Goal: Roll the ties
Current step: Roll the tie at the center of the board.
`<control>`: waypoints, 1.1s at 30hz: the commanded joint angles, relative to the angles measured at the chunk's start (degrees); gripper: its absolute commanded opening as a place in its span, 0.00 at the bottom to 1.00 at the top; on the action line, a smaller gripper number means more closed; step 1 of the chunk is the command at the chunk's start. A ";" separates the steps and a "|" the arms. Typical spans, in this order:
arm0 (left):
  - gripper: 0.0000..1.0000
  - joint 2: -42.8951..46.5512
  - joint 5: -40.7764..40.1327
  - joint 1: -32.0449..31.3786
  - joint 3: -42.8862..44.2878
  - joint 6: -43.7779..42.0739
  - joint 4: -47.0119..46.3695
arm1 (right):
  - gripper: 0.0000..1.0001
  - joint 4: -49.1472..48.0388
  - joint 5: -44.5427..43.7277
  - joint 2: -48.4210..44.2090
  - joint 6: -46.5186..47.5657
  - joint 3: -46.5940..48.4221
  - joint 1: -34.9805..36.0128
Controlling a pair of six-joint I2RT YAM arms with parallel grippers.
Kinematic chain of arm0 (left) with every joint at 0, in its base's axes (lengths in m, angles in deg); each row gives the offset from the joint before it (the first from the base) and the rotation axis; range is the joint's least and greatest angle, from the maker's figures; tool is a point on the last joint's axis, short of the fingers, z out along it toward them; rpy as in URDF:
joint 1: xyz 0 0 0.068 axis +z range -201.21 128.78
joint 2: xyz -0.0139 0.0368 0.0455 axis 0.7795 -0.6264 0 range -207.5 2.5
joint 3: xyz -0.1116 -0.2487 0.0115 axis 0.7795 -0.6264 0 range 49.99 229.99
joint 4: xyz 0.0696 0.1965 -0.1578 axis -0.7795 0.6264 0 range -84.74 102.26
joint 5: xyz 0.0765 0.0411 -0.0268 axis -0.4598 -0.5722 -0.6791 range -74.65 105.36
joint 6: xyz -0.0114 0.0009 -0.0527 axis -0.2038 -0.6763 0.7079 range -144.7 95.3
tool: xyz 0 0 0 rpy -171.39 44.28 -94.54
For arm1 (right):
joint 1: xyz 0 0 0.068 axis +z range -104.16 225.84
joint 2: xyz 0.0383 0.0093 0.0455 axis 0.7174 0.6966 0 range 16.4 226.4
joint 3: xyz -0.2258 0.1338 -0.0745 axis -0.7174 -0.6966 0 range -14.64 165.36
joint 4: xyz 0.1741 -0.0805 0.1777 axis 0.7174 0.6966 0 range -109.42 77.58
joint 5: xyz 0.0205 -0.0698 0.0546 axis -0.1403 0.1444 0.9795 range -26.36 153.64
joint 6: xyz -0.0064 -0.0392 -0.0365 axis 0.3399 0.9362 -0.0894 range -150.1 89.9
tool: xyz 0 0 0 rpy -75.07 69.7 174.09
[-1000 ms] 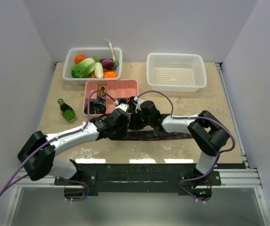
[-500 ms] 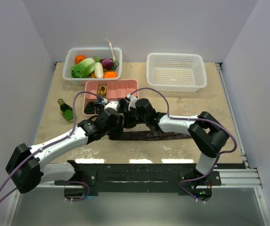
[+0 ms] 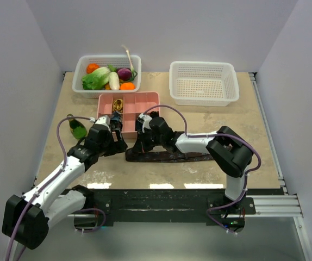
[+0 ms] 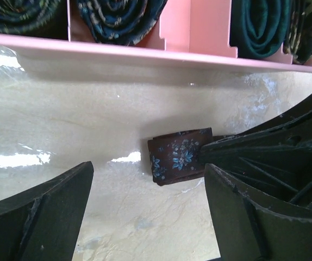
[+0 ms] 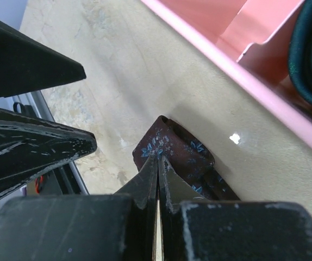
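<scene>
One of the ties, a maroon strip (image 3: 172, 156) with blue flowers, lies flat in front of the pink tray (image 3: 145, 100). Its left end is folded over (image 4: 178, 155) (image 5: 172, 147). My right gripper (image 3: 137, 143) (image 5: 158, 159) is shut, its joined tips resting on top of that fold with nothing between them. My left gripper (image 3: 115, 132) (image 4: 150, 217) is open and empty, just left of the fold and apart from it. Rolled ties (image 4: 120, 16) sit in the tray's front compartments.
A green bottle (image 3: 78, 129) stands close to the left arm. At the back are a white basket of vegetables (image 3: 108, 72) and an empty white basket (image 3: 204, 81). The tray's front rim (image 4: 145, 51) runs just behind the tie's fold.
The left gripper has let go, opened wide and drawn back to the left from the tie's end. The right gripper has moved left and stays shut on top of the fold.
</scene>
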 commanded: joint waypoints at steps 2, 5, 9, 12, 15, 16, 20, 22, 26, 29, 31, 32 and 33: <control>0.88 -0.67 8.88 2.32 -3.61 0.31 -6.97 | 0.00 0.18 -1.61 -2.54 1.77 -0.86 0.25; 0.88 -1.73 10.81 2.59 -5.89 0.84 -10.75 | 0.00 0.45 -2.23 -3.06 1.86 -2.09 0.17; 0.87 -2.95 12.05 2.85 -8.27 2.07 -15.75 | 0.00 0.27 -2.93 -3.41 1.95 -3.67 0.25; 0.87 -3.40 13.98 2.94 -10.47 3.39 -19.98 | 0.00 0.27 -3.64 -3.68 1.86 -5.08 0.25; 0.86 -4.45 15.91 3.03 -12.49 4.44 -25.33 | 0.00 0.53 -3.99 -3.94 1.95 -5.61 0.25; 0.86 -4.80 16.44 3.03 -12.93 4.62 -26.57 | 0.00 0.53 -4.08 -4.29 1.95 -5.87 0.25; 0.81 -7.61 20.30 3.03 -14.95 6.72 -33.16 | 0.00 0.53 -4.51 -4.56 1.77 -6.40 0.25; 0.77 -8.75 21.80 3.03 -15.30 7.34 -34.40 | 0.00 0.53 -4.52 -4.56 1.68 -6.66 0.17; 0.68 -10.69 22.69 3.03 -15.74 8.40 -35.54 | 0.00 0.10 -4.52 -4.47 0.98 -7.19 0.17; 0.64 -11.83 22.77 3.03 -16.27 8.84 -36.51 | 0.00 -0.61 -4.34 -4.56 0.63 -7.80 0.25; 0.63 -12.71 23.12 3.03 -16.62 9.02 -37.74 | 0.00 -0.87 -4.08 -4.56 0.37 -8.07 0.25; 0.62 -13.50 23.30 3.03 -17.15 9.36 -39.13 | 0.00 -1.05 -3.99 -4.56 0.28 -8.07 0.25; 0.61 -13.94 23.30 3.03 -17.32 9.37 -39.84 | 0.00 -1.22 -3.82 -4.56 0.28 -8.07 0.25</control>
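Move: The tie's rolled end lies below the wide-open left fingers, about 5 cm right, 1 cm back and 7 cm lower; from the shut right fingertips it is about 2 cm back and 5 cm below. The unrolled tie runs off to the right, its middle some 18 cm right of the roll. The pink box's middle stands about 17 cm ahead of the roll and 2 cm to its left. Left hand sinks and moves right about 6 cm each, rolling 20 degrees, partly closing around the roll; right follows. ##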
